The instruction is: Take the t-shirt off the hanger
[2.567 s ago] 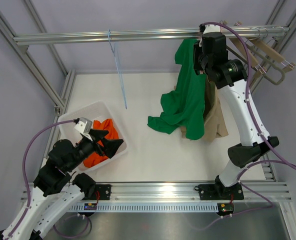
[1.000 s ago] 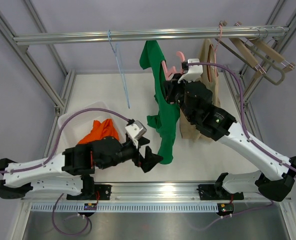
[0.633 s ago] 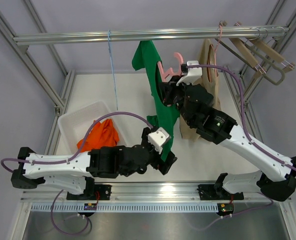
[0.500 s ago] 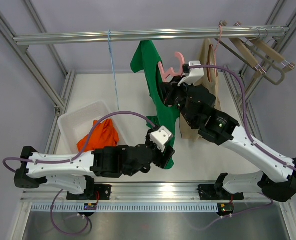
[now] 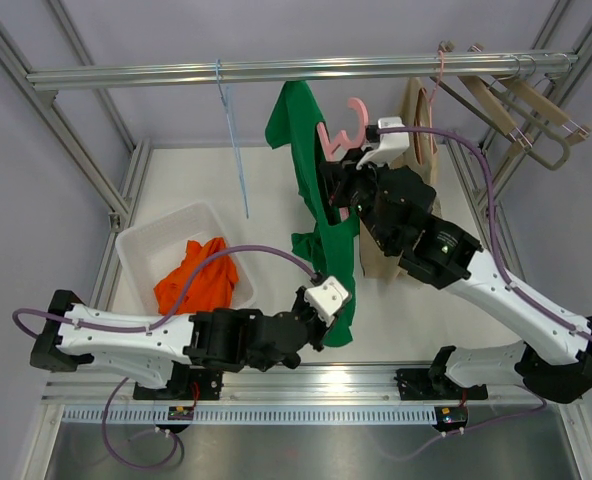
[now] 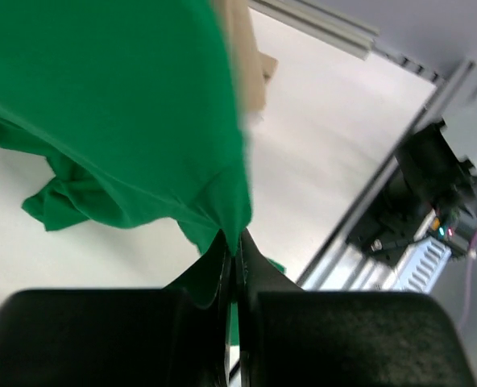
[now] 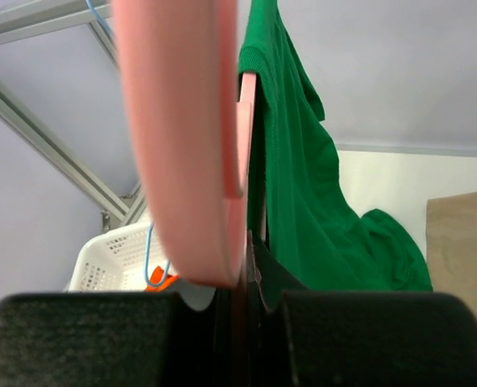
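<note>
A green t-shirt (image 5: pixel 306 170) hangs on a pink hanger (image 5: pixel 342 128) held up in the air below the rail. My right gripper (image 5: pixel 338 190) is shut on the pink hanger (image 7: pixel 192 121), with the green t-shirt (image 7: pixel 303 201) draped on its right side. My left gripper (image 5: pixel 338 322) is shut on the lower hem of the green t-shirt (image 6: pixel 118 121); the cloth is pinched between its fingertips (image 6: pixel 218 258) low near the table's front edge. The shirt stretches between the two grippers.
A white basket (image 5: pixel 148 250) at the left holds an orange garment (image 5: pixel 196 275). A thin blue hanger (image 5: pixel 234 140) hangs from the rail (image 5: pixel 276 70). A tan garment (image 5: pixel 416 130) and wooden hangers (image 5: pixel 521 105) hang at the right.
My left arm swept from the basket to the shirt's hem and closed on it, then pulled it down toward the front. My right gripper lifted the hanger off the rail and leftward.
</note>
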Robot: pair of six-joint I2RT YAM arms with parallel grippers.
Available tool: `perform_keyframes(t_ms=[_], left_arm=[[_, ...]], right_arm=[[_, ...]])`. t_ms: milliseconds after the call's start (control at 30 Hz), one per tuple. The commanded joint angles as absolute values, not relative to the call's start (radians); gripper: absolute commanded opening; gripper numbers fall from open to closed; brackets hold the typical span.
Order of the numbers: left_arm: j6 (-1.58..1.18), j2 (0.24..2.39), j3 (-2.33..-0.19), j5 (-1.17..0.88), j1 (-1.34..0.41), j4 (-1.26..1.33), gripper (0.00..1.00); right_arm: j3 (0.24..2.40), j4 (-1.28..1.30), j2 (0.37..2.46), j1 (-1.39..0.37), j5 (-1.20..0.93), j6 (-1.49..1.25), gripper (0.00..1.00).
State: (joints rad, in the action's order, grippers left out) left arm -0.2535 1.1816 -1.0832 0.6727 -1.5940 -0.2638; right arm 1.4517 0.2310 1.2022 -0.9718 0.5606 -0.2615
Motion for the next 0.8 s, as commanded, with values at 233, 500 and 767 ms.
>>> perform_keyframes(t_ms=[233,500,767], left_arm=[[-0.472,1.074,-0.803,0.531,-1.646,-0.167,0.00],[-0.471,1.248,-0.770,0.358,-1.644,0.043,0.00],[-0.346,1.071,-0.870,0.648,-1.654,-0.175,0.00]], right_arm=[[1.945,-0.020,1.403,-0.893,0.536,-0.179,0.00],[2.040,0.058,1.465,-0.733,0.316,-0.388,0.00],[1.711,0.192,1.162,-0.698,0.156,-0.355,0.00]])
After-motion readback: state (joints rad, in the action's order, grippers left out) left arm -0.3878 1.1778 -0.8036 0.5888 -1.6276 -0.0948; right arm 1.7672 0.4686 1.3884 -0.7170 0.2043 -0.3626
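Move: The left hand has the green t-shirt's near lower edge pinched; the pink hanger it is being pulled from lies about 20 cm ahead, 2 cm right and 16 cm above it. The right hand already grips that hanger, and the t-shirt's middle is some 3 cm back, 3 cm left and 8 cm below this hand. From the right hand, the blue hanger hangs about 16 cm left and 13 cm ahead, the beige shirt about 13 cm right and 10 cm ahead. Keeping the t-shirt's lower edge pinched, the left hand hauls it down by about 10 cm and a little back, away from the hanger, its fingers tipping some 10 degrees further down before it eases up slightly at the end. Meanwhile the right hand keeps its grip on the pink hanger and drives it forward about 7 cm, swinging some 3 cm left on the way, then draws back to the right and nearly 2 cm back as it tips a little down and turns slightly counter-clockwise, so that the two hands work the hanger and the cloth apart. ##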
